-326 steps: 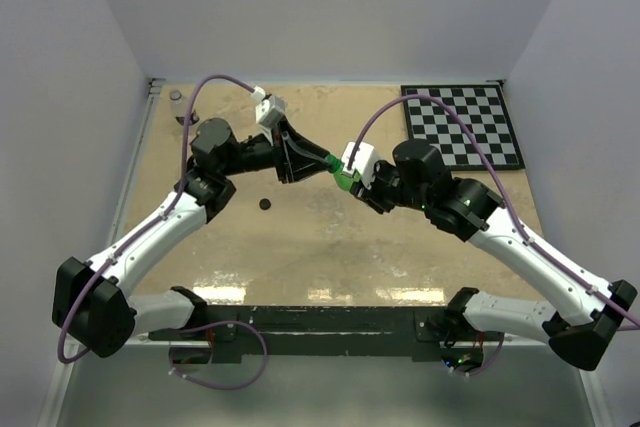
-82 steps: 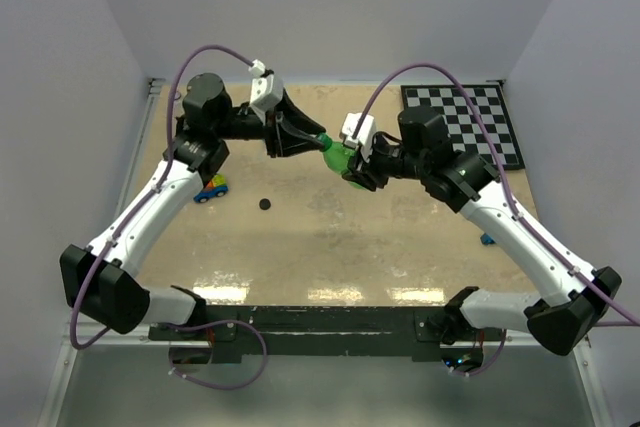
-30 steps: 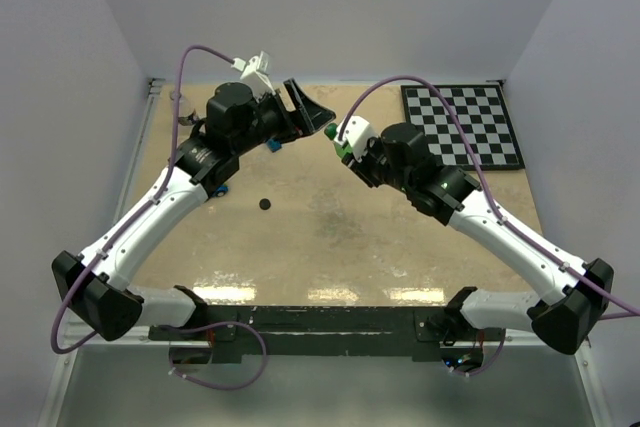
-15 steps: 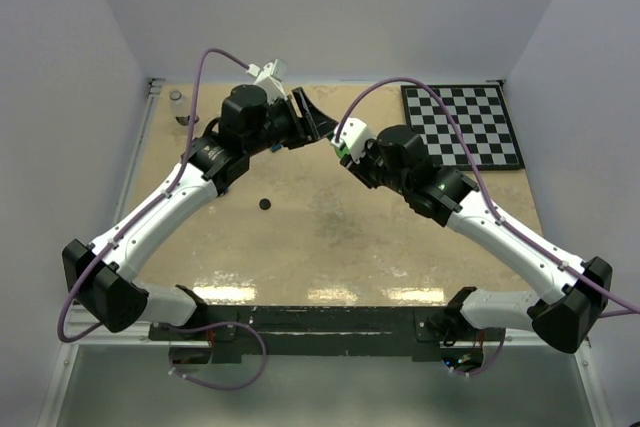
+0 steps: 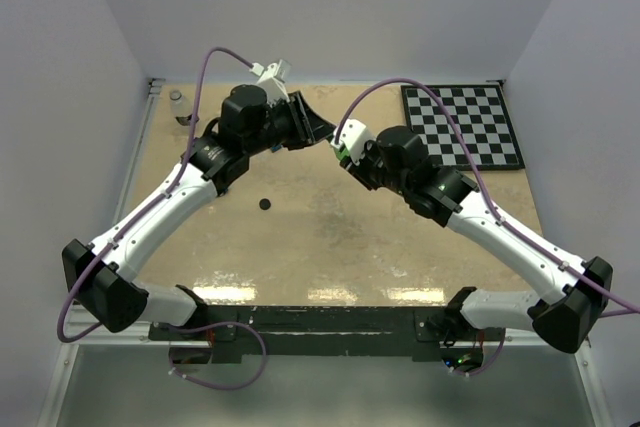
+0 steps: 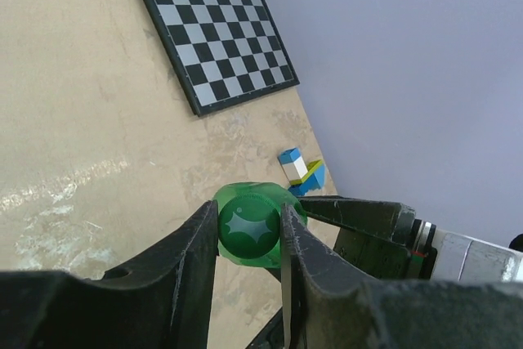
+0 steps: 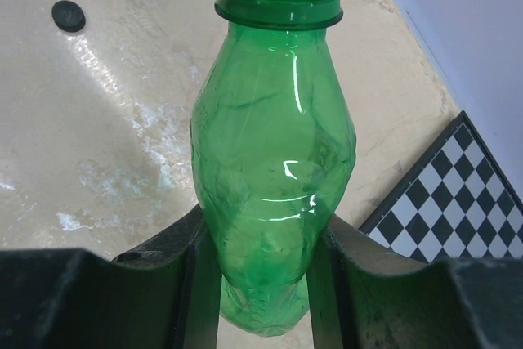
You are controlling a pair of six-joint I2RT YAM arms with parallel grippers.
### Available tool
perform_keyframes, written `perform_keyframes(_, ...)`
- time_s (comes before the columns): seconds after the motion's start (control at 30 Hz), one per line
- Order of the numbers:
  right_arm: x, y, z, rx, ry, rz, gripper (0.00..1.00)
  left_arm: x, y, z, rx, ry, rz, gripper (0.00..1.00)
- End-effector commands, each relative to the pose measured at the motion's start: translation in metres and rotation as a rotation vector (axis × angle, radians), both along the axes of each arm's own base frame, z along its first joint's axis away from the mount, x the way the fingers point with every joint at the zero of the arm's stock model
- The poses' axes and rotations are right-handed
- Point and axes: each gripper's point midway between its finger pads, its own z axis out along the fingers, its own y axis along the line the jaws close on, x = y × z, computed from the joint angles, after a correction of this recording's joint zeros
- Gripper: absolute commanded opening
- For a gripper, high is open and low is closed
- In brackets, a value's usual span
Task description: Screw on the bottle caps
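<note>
The green bottle (image 7: 274, 161) is held in the air above the table's far middle, my right gripper (image 7: 263, 233) shut on its lower body. Its neck points toward my left gripper (image 6: 249, 220), which is shut on the green cap (image 6: 249, 230) sitting on the bottle's mouth. From above, the two grippers meet tip to tip, the left gripper (image 5: 322, 134) beside the right gripper (image 5: 345, 152). The black cap (image 5: 265, 204) lies loose on the table below them, the same black cap (image 7: 68, 15) showing in the right wrist view. The clear bottle (image 5: 177, 102) stands at the far left corner.
A chessboard (image 5: 462, 125) lies at the far right of the table. A blue, white and yellow toy brick (image 6: 301, 173) sits near the wall beyond the bottle. White walls close in the table on three sides.
My left gripper, open a second ago, moved right up to the bottle's mouth and closed on the green cap. The right gripper kept its hold on the bottle.
</note>
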Motion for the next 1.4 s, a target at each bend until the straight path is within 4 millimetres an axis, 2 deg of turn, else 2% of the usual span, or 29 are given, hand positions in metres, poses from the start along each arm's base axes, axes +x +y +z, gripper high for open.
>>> perform_keyframes(0.0,-0.019,0.019,0.034,0.118,-0.029,0.126,0.00,-0.017,-0.005,0.024,0.055,-0.187,-0.155,0.00)
perform_keyframes(0.1,-0.042,0.032,0.048,0.186,-0.008,0.256,0.00,-0.030,-0.006,0.034,0.094,-0.320,-0.289,0.00)
perform_keyframes(0.2,-0.065,0.039,0.053,0.216,0.039,0.368,0.00,-0.049,-0.007,0.039,0.095,-0.470,-0.461,0.00)
perform_keyframes(0.27,-0.078,0.042,0.057,0.233,0.060,0.429,0.00,-0.072,-0.008,0.042,0.079,-0.611,-0.628,0.00)
perform_keyframes(0.47,-0.113,0.049,0.077,0.287,0.091,0.599,0.00,-0.130,0.000,0.021,0.052,-0.952,-1.045,0.00)
perform_keyframes(0.57,-0.122,0.051,0.079,0.296,0.113,0.644,0.00,-0.138,0.004,0.001,0.075,-0.947,-1.158,0.00)
perform_keyframes(0.67,-0.122,0.049,0.076,0.286,0.123,0.633,0.00,-0.130,0.005,-0.006,0.145,-0.949,-1.200,0.00)
perform_keyframes(0.7,-0.120,0.047,0.074,0.278,0.123,0.618,0.00,-0.126,0.004,-0.002,0.164,-0.946,-1.193,0.00)
perform_keyframes(0.73,-0.118,0.046,0.071,0.270,0.120,0.600,0.00,-0.123,0.004,-0.002,0.176,-0.929,-1.181,0.04)
perform_keyframes(0.83,-0.106,0.038,0.062,0.238,0.114,0.525,0.00,-0.115,0.002,0.012,0.184,-0.911,-1.075,0.32)
perform_keyframes(0.9,-0.095,0.031,0.058,0.214,0.091,0.452,0.00,-0.105,0.003,0.027,0.185,-0.915,-0.922,0.56)
perform_keyframes(0.93,-0.088,0.027,0.056,0.202,0.077,0.408,0.00,-0.093,0.007,0.035,0.212,-0.899,-0.781,0.68)
perform_keyframes(1.0,-0.076,0.021,0.051,0.177,0.063,0.341,0.00,-0.076,0.019,0.069,0.177,-0.918,-0.524,0.80)
perform_keyframes(1.03,-0.073,0.018,0.048,0.168,0.058,0.317,0.00,-0.069,0.026,0.082,0.141,-0.895,-0.412,0.83)
perform_keyframes(1.13,-0.059,0.011,0.048,0.156,0.022,0.238,0.00,-0.053,0.038,0.097,0.026,-0.717,-0.204,0.87)
perform_keyframes(1.3,-0.040,0.002,0.049,0.138,-0.030,0.134,0.00,-0.053,0.038,0.107,-0.167,-0.502,-0.058,0.87)
perform_keyframes(1.37,-0.033,-0.002,0.049,0.126,-0.046,0.099,0.00,-0.048,0.038,0.106,-0.188,-0.429,-0.008,0.86)
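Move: The green cap sits right between the left fingertips, practically at that hand's point. The green bottle beneath it, held by the right hand, has its middle roughly 7 cm to the right, 5 cm below and level fore-and-aft. A black cap lies on the table about 15 cm left, a couple of centimetres farther out and some 32 cm down. From the right hand, the green cap is some 9 cm left, 6 cm above and 1 cm back. The green cap, still pinched by the left fingers, is twisted clockwise as seen looking from the left hand towards the bottle, roughly 60 degrees, as that hand sweeps back about 11 cm. The right hand keeps its grip on the bottle and goes back with it nearly as far. The left fingers then open wide and let go; that hand rises some 8 cm, goes forward and partly unwinds its turn, while the right hand comes forward about 5 cm, rising slightly. ##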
